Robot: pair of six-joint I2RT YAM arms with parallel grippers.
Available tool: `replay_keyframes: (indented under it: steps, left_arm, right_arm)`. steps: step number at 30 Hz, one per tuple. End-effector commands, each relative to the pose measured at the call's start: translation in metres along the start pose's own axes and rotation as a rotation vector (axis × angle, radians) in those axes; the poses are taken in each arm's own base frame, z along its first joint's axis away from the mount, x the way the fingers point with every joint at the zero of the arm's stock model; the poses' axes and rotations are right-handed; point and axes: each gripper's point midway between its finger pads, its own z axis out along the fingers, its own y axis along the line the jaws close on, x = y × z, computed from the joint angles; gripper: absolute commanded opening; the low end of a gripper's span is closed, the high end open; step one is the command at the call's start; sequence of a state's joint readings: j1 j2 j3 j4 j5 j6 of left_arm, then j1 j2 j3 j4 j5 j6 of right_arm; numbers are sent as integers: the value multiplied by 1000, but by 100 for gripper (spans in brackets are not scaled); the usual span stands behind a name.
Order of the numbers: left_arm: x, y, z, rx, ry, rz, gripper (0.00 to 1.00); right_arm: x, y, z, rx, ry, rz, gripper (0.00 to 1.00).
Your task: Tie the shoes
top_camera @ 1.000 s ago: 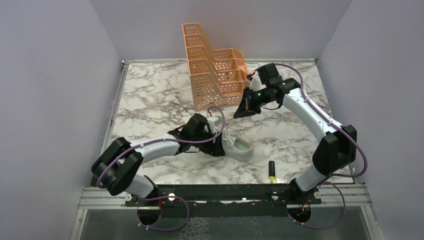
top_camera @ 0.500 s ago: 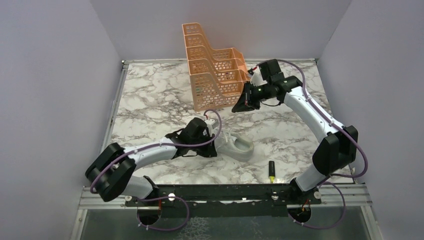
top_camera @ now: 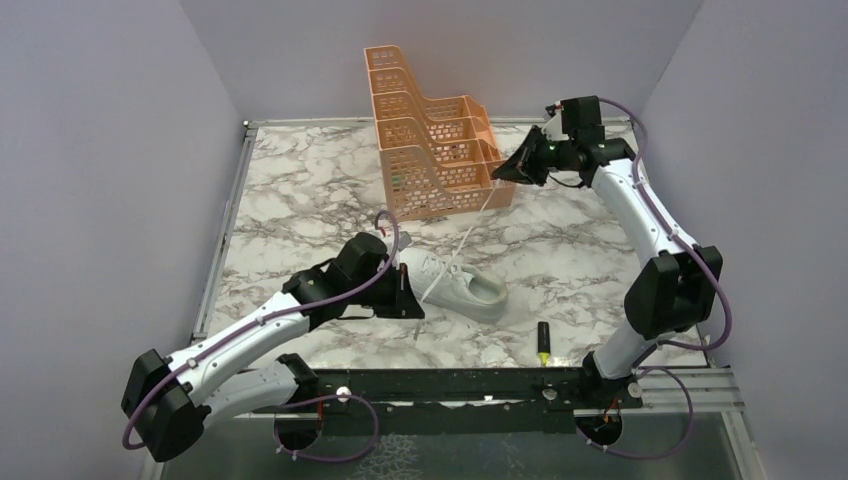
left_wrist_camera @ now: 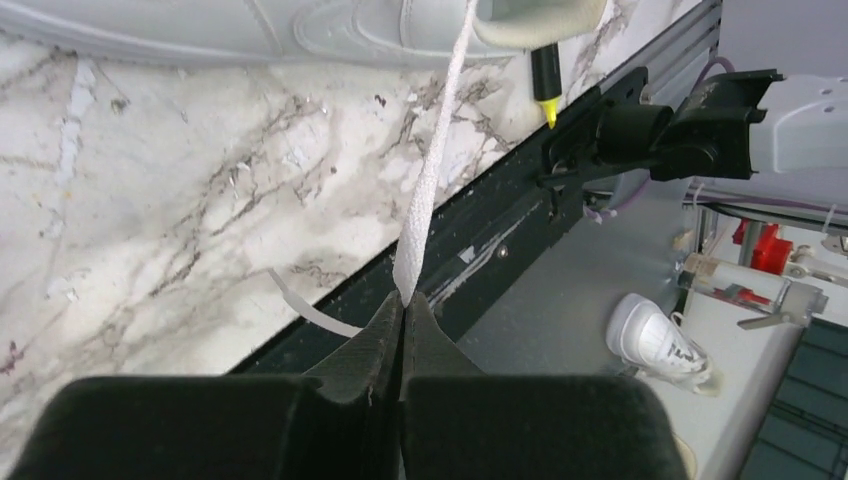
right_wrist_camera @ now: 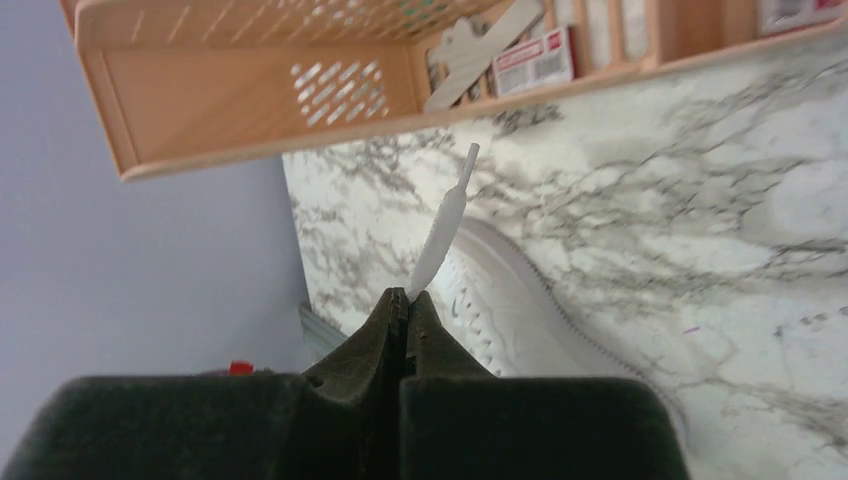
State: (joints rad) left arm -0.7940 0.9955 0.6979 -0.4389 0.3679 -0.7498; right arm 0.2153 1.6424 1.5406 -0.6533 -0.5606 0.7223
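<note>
The white shoe [top_camera: 465, 288] stands upright in the middle of the marble table, toe to the left. My left gripper [top_camera: 411, 308] sits just left of it, raised over the table, shut on one white lace [left_wrist_camera: 425, 190] that runs straight from its tips [left_wrist_camera: 403, 298] to the shoe [left_wrist_camera: 300, 25]. My right gripper [top_camera: 501, 173] is raised at the back right beside the rack, shut on the other lace [top_camera: 465, 236], which stretches taut down to the shoe. In the right wrist view this lace [right_wrist_camera: 441, 232] rises from the shut tips [right_wrist_camera: 405, 297], with the shoe [right_wrist_camera: 520, 305] behind.
An orange tiered rack [top_camera: 430, 150] stands at the back centre, close to my right gripper, with small items in it [right_wrist_camera: 540, 55]. A black and yellow marker [top_camera: 543, 343] lies near the front edge, right of the shoe. The black front rail [left_wrist_camera: 520, 200] runs close below my left gripper.
My left gripper shut on a lace and drew back toward the near left. My right arm swung up and back to the right, pulling its lace taut. The shoe now shows uncovered.
</note>
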Motion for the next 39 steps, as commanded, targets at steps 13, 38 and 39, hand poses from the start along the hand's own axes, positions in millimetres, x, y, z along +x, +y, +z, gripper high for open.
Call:
replay_keyframes:
  steps: [13, 38, 39]
  left_arm:
    - [59, 11, -26, -40, 198, -204, 0]
    - [47, 39, -20, -243, 231, -112, 48]
    - [38, 35, -23, -240, 204, -90, 58]
  right_arm:
    - [-66, -95, 34, 209, -135, -69, 1]
    - [-30, -144, 35, 235, 91, -118, 41]
    - [-27, -140, 25, 242, 86, -128, 47]
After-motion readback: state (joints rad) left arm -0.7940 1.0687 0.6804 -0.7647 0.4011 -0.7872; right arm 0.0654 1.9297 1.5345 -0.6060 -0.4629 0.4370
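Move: The shoe's middle lies about 12 cm ahead of the left hand, 7 cm to its right and 10 cm below; the black marker is level with that hand, some 25 cm right and 14 cm below. From the right hand, the same shoe is roughly 13 cm back, 8 cm left and 20 cm below, while the crate's near-right corner stands about 10 cm ahead, 6 cm right and 19 cm below. Right hand sinks 13 cm, rightward and forward; left draws back, left and down 5 cm each; both release laces. ##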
